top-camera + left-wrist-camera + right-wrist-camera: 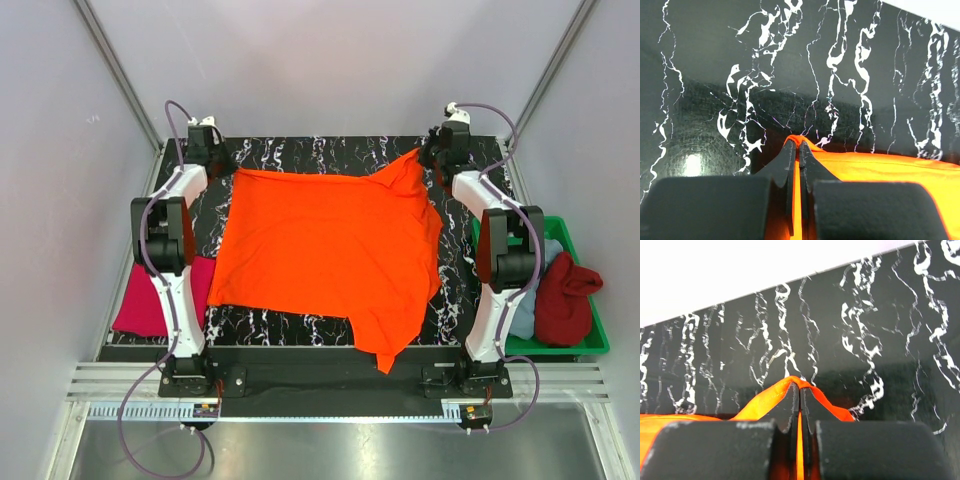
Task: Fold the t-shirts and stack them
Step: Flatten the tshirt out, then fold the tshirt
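Observation:
The bright orange t-shirt [325,250] lies spread over the black marbled table [320,150], one part hanging past the near edge. My left gripper [222,166] is shut on its far left corner; orange cloth [875,167] shows pinched between the fingers [785,165]. At the far right corner my right gripper [432,158] is shut on the hem [765,397], lifted a little above the table. A magenta-pink t-shirt [140,300] lies folded on the table's near left corner. A dark red t-shirt [565,298] and a light blue t-shirt [522,315] sit in the green tray [590,345].
The green tray stands beside the right arm's base. Both arms reach along the table's left and right sides toward the far edge. White walls and metal frame posts enclose the back.

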{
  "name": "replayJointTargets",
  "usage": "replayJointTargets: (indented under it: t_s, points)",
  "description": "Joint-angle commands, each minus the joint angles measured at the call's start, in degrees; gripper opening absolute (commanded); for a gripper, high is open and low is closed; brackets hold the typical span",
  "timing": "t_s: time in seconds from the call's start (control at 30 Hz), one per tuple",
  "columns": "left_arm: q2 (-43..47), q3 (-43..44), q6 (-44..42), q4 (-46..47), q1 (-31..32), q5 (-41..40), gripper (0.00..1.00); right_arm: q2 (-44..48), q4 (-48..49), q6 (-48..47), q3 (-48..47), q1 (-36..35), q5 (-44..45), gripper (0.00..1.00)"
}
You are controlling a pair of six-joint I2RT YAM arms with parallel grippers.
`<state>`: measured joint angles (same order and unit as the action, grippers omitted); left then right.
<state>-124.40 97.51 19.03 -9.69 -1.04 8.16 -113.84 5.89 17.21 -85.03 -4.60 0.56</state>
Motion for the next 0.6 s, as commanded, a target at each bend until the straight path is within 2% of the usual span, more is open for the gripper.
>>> replayJointTargets:
  t_s: [0.0,0.13,0.33,0.37,0.57]
  points:
    - [0.1,2.3,2.2,2.1,-1.7,4.4,0.00,0.4,-1.7,-1.7,-4.6,0.3,-1.6,0.00]
    - [0.6,0.8,4.9,0.6,-2.6,7.0,0.00,2.3,-4.3,1.2,-3.9,0.3,-2.7,0.00]
    - [1.8,0.3,9.4,-5.0,-3.2,11.4,0.00,7.5,-14.9,9.0,-1.3,0.3,-5.7,0.00]
    - [2.2,-0.4,9.9,-5.3,-3.2,12.1,0.00,9.4,-18.6,9.8,-0.8,0.3,-5.9,0.00]
    - [7.5,-5.4,11.1,-10.5,-3.3,14.3,0.00,19.2,-26.1,16.3,6.8,0.3,-9.5,0.00]
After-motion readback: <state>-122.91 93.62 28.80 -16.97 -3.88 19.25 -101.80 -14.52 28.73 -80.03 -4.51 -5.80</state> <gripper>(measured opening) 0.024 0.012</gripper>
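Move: The t-shirt lies spread between the hands, with each already pinching one end of its far edge. Its middle is about 22 cm back and 26 cm right of the left hand, some 7 cm lower; from the right hand it is roughly 22 cm back, 31 cm left and 13 cm below. The folded red cloth is about 38 cm back and 12 cm left of the left hand; the green bin is some 35 cm back and 23 cm right of the right hand. Back towards the robot go both hands, slowly at first and then faster, drawing the pinched far edge in over the shirt: the right about 9 cm, drifting a little left, the left about 4 cm while sinking some 2 cm. Both wrists tip further down and roll in opposite senses by around 15 degrees, the fingers staying shut on the cloth. ##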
